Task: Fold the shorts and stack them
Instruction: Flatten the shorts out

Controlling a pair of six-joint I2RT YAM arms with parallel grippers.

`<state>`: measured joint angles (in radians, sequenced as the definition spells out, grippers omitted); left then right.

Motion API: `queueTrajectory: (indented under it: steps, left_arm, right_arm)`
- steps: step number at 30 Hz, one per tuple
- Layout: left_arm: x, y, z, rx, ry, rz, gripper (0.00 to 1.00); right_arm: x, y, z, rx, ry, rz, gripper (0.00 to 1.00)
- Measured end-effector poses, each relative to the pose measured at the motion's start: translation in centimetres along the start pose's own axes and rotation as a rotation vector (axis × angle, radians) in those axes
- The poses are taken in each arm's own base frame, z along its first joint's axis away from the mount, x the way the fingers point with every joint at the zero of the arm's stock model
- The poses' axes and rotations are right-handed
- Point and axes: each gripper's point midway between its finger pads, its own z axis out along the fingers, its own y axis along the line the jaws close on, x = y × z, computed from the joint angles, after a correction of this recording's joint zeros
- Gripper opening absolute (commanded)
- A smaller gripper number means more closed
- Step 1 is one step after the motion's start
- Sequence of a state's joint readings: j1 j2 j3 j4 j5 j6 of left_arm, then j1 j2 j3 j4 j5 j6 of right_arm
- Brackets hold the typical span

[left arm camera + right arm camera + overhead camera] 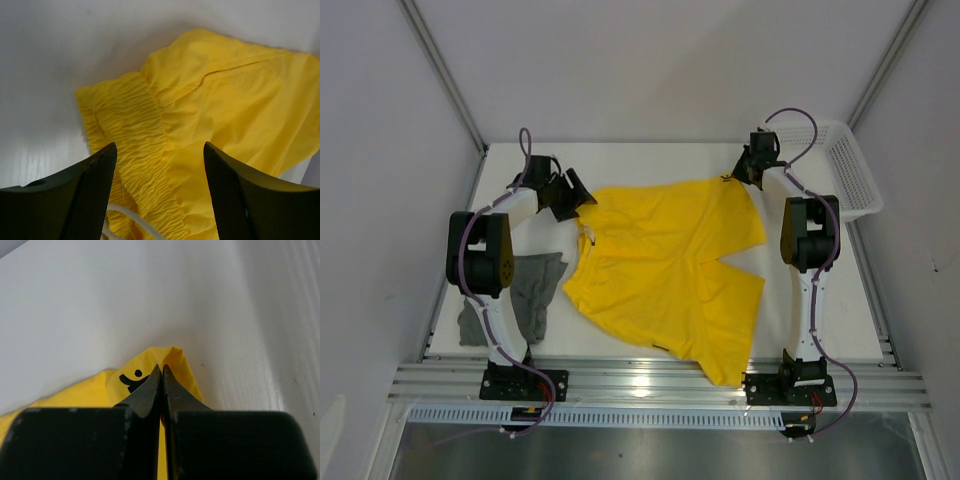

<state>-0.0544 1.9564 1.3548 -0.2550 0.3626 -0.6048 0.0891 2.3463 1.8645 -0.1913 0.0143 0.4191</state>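
Observation:
The yellow shorts [670,270] lie spread across the middle of the white table [660,160], legs toward the right. My left gripper [582,196] hovers open over their gathered waistband [135,130] at the back-left corner; a white drawstring [130,215] shows between the fingers [92,195]. My right gripper [162,371] is shut on the back-right corner of the yellow shorts [172,357], beside a small black logo [131,380]. That same gripper [738,176] sits at the far right corner of the cloth. The dark grey shorts [525,295] lie crumpled at the left, partly hidden under the left arm.
A white mesh basket [850,170] stands at the back right, at the table's edge. Grey walls close in on the table at back and sides. An aluminium rail [660,385] carrying both arm bases runs along the near edge.

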Motion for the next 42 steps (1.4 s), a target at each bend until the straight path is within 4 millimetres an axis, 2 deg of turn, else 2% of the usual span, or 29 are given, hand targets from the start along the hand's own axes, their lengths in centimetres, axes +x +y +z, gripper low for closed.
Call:
queueTrajectory:
  steps: [7,12,20,23,30,34,38,42]
  left_arm:
    - [3.6,2.8,0.5,-0.052,0.068,-0.049,0.73]
    - [3.8,2.8,0.1,-0.038,0.036,-0.057,0.72]
    - [3.1,1.8,0.5,0.027,-0.012,-0.097,0.61]
    - [2.5,1.0,0.5,0.061,-0.027,-0.102,0.59]
    - [2.2,0.8,0.5,0.075,-0.036,-0.113,0.58]
    - [2.0,0.3,0.5,0.134,-0.053,-0.153,0.49]
    - [1.5,0.7,0.7,0.172,-0.086,-0.222,0.4]
    - [-0.2,0.5,1.5,0.206,-0.129,-0.247,0.33]
  right_arm:
    - [0.0,0.0,0.0,0.0,0.0,0.0,0.0]
    - [0.0,0.0,0.0,-0.001,-0.002,0.0,0.0]
    - [-0.1,-0.1,0.0,-0.002,-0.001,0.002,0.0]
    - [-0.2,-0.2,0.0,-0.001,-0.002,0.003,0.0]
    - [-0.2,-0.3,0.0,0.0,-0.003,0.005,0.0]
    - [-0.1,0.0,0.0,-0.015,0.004,0.017,0.0]
    - [-0.2,0.1,0.0,-0.031,0.005,0.031,0.0]
    - [-0.4,0.3,0.0,-0.044,0.001,0.042,0.0]
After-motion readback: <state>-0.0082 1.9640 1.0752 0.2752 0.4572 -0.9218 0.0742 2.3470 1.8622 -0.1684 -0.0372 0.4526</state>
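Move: The left fingers are wide open over the left part of the yellow shorts' waistband, which lies about 1 cm back and 3 cm below. The white drawstring is some 7 cm back, 1 cm right and 5 cm below; the grey shorts about 26 cm back, 18 cm left and 6 cm below. The shut right hand holds the yellow shorts' far-right corner; from it the left waistband is about 37 cm left, 11 cm back and slightly lower. Astride the yellow waistband, the left fingers narrow to about half their gap, gathering the cloth between them. The hand first dips back and down by 3 to 4 cm each, then comes forward again and partly up while the wrist rolls left side down and turns slightly counter-clockwise, some 20 degrees in all. The right hand stays put, keeping its pinch on the far corner. ##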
